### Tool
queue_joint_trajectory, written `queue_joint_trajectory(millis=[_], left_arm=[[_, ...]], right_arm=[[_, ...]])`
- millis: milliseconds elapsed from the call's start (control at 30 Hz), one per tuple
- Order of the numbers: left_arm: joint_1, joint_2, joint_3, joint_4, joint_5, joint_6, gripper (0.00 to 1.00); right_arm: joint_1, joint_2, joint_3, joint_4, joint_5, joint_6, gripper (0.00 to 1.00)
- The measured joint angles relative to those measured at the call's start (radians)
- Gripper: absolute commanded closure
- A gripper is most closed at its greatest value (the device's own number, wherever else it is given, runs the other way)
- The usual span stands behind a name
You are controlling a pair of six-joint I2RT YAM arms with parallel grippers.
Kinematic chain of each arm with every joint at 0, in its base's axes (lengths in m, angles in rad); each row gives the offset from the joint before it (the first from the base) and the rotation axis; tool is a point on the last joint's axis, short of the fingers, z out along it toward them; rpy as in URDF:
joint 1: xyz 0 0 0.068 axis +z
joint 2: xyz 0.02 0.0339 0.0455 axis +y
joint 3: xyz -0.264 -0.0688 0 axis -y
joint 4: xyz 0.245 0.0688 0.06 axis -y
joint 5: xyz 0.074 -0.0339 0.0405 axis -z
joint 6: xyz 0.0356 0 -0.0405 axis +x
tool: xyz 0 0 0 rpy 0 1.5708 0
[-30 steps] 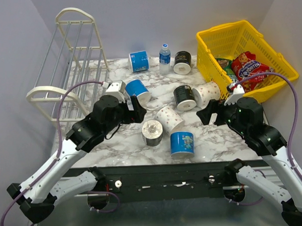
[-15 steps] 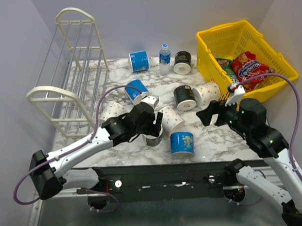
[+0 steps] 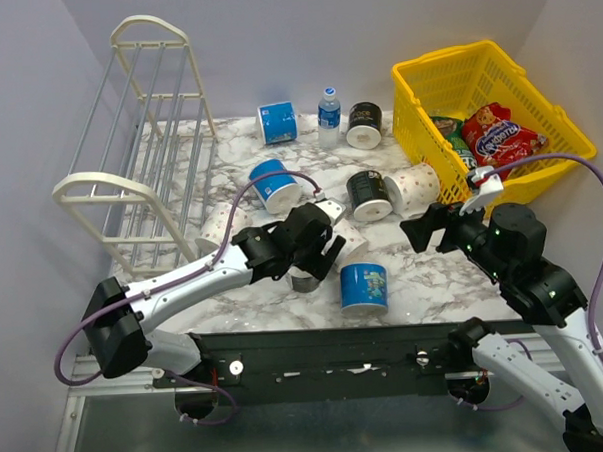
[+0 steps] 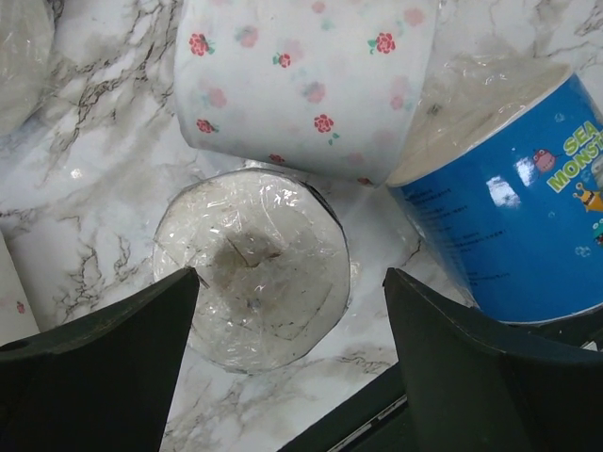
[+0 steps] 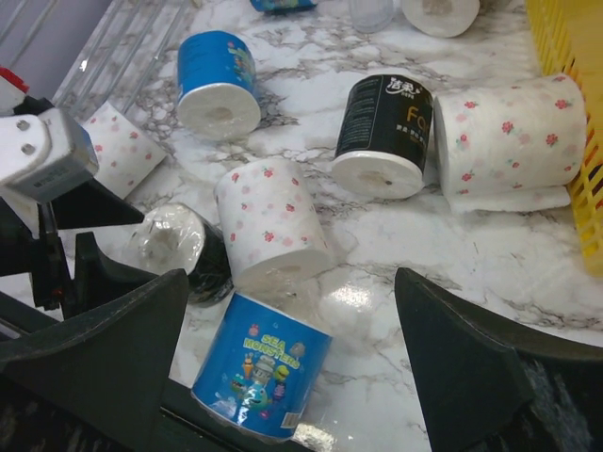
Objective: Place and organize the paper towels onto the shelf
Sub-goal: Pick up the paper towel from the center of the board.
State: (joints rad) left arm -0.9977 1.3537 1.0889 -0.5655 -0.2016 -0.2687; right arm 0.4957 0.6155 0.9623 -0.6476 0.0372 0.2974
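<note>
The white shelf [image 3: 148, 143] stands at the left with bare tiers. Several paper towels lie loose on the marble table. My left gripper [image 3: 320, 253] hovers open above a black roll [image 4: 252, 282] standing on end, one finger on each side and neither touching it. A white dotted roll [image 4: 306, 85] lies just beyond it and a blue roll [image 4: 509, 217] to its right. My right gripper [image 3: 428, 226] is open and holds nothing, pointing toward the blue roll [image 5: 259, 377] and the dotted roll [image 5: 268, 226]. More rolls lie further back: blue [image 3: 275, 184], black [image 3: 368, 195], dotted [image 3: 412, 186].
A yellow basket [image 3: 415, 81] with snack packs stands at the back right. A small water bottle [image 3: 329, 117] stands between a blue roll [image 3: 277, 122] and a black roll [image 3: 364, 124] at the back. Another dotted roll [image 3: 219, 228] lies by the shelf's foot.
My left arm has swung right and forward, from beside the blue roll to above the black roll at the front centre. The right gripper has shifted only slightly.
</note>
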Motion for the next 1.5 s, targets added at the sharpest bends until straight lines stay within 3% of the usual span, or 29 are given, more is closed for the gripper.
queue_joint_trajectory(millis=[833, 1000, 1200, 1500], left_arm=[[-0.045, 0.087, -0.058, 0.033, -0.01, -0.006, 0.3], [-0.047, 0.089, -0.061, 0.034, -0.045, -0.017, 0.47], [-0.052, 0.089, -0.065, 0.034, -0.059, -0.024, 0.56], [-0.003, 0.02, -0.065, 0.044, 0.063, -0.032, 0.59]], right_arm=[[0.0, -0.042, 0.008, 0.0, 0.055, -0.012, 0.01], [0.0, -0.049, 0.008, -0.001, 0.055, -0.012, 0.01], [0.0, -0.058, 0.008, -0.001, 0.055, -0.012, 0.01], [0.0, -0.066, 0.007, 0.0, 0.046, -0.006, 0.01]])
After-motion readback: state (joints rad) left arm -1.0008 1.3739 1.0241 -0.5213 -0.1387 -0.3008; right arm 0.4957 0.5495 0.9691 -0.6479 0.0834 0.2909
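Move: The upright black roll is almost under the left hand, its middle about 8 cm below, 1 cm ahead and 2 cm left. The white flowered roll lies about 8 cm ahead and 6 cm right of that hand, the blue roll 4 cm back and 12 cm right; another flowered roll is some 10 cm ahead and 19 cm left. From the right hand, the black roll lies roughly 23 cm left, level fore and aft, and 20 cm below. Down about 5 cm and slightly back, the left hand sinks onto the black roll while its wide-open fingers close to roughly half their opening. They pinch the roll's right-hand, near wall, one finger in at the core and the other outside, and then the hand rises about 2 cm with the grip kept. ##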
